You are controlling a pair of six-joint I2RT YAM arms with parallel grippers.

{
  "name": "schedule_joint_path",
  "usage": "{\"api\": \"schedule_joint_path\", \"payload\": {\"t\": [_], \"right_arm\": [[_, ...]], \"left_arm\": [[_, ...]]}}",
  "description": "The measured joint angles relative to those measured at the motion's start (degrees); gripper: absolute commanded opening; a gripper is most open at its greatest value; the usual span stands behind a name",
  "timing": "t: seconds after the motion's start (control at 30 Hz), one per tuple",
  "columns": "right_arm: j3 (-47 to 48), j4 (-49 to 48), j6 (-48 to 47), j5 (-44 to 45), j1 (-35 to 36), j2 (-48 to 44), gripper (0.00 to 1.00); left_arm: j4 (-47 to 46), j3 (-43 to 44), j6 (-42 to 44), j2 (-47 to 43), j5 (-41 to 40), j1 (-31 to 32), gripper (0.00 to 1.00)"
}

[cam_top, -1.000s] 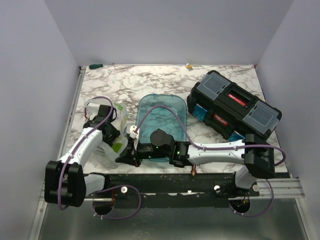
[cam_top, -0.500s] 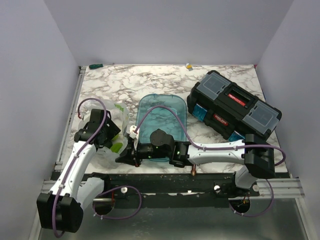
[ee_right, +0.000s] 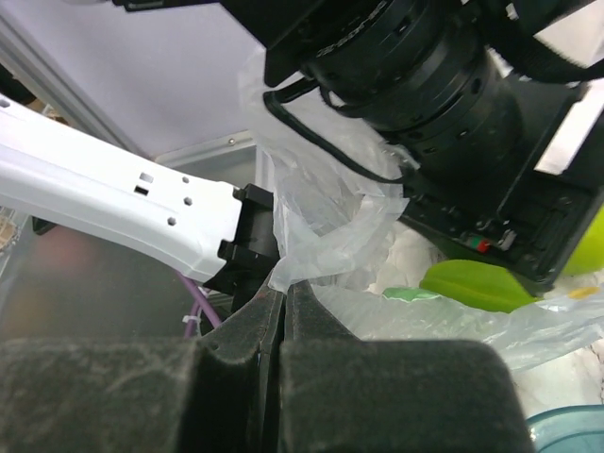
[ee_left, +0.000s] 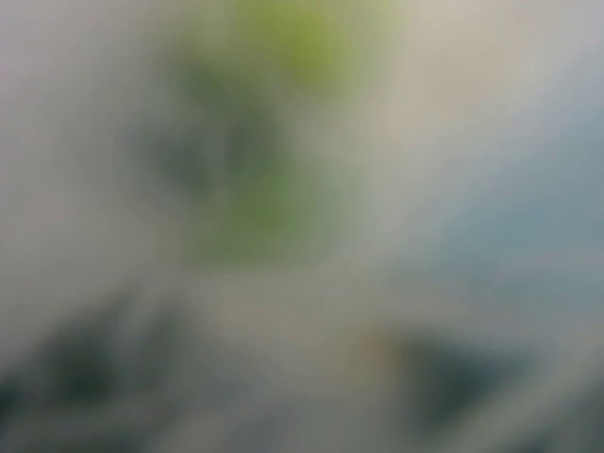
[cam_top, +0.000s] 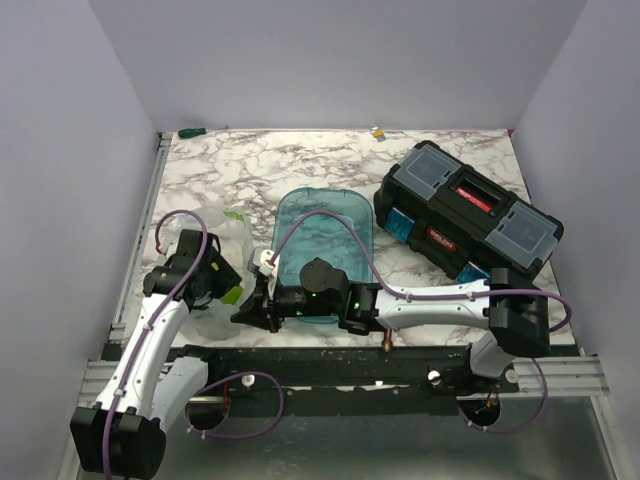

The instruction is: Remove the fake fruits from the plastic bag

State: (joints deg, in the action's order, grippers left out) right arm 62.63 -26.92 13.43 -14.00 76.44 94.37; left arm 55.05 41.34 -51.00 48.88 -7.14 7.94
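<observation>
The clear plastic bag [cam_top: 228,235] lies crumpled at the table's left, beside the teal tray. A bright green fake fruit [cam_top: 233,295] shows through it near the front, and a paler green one [cam_top: 236,214] at its far end. My left gripper [cam_top: 210,280] is reaching into the bag, its fingers hidden. The left wrist view is a blur with a green smear [ee_left: 274,189]. My right gripper [ee_right: 284,288] is shut, pinching a fold of the plastic bag [ee_right: 330,226]. A green fruit [ee_right: 477,283] lies just beyond, under the left wrist.
A translucent teal tray [cam_top: 325,205] sits mid-table, partly under the right arm. A black toolbox [cam_top: 470,215] stands at the right. A copper fitting [cam_top: 387,340] lies at the near edge. Small items [cam_top: 190,131] rest by the back wall.
The left arm has drawn back toward the near left edge, and its gripper has risen a little. The right arm has kept still, holding the bag's fold.
</observation>
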Motion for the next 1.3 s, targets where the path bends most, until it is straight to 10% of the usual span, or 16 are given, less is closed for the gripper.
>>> {"api": "schedule_joint_path", "payload": {"t": [0.53,1.07,1.3], "right_arm": [[-0.72,0.00,0.02,2.91,0.00,-0.63,0.01],[-1.79,-0.09,0.02,3.87,0.00,-2.23,0.01],[-1.79,-0.24,0.02,3.87,0.00,-2.23,0.01]], "left_arm": [[-1.66,-10.99,-8.09,5.40,3.63,0.00,0.72],[-5.11,-9.99,-7.50,4.52,-1.20,0.04,0.08],[-2.99,-4.98,-4.02,-1.75,-1.42,0.04,0.00]]}}
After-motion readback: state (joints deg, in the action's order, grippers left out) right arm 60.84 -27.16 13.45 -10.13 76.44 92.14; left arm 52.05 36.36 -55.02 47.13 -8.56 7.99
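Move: The green fruit lies under the open left gripper, about 3 cm back and 1 cm right of its finger point, some 8 cm below. The pear lies some 4 cm ahead and 2 cm left of that hand, just as low. The blue tray's middle is about 23 cm to its right and 5 cm ahead. From the right gripper, still pinching the bag's edge, the green fruit is roughly 7 cm ahead, 5 cm left and 21 cm down. Sink the open left gripper about 8 cm onto the green fruit, drawing back some 4 cm early on and tipping the fingers nearly straight down. Start shutting at the bottom, then rise about 6 cm and return forward 4 cm, closing fully and undoing the tilt. Keep the right gripper's pinch on the bag, easing it only 1 cm forward. ##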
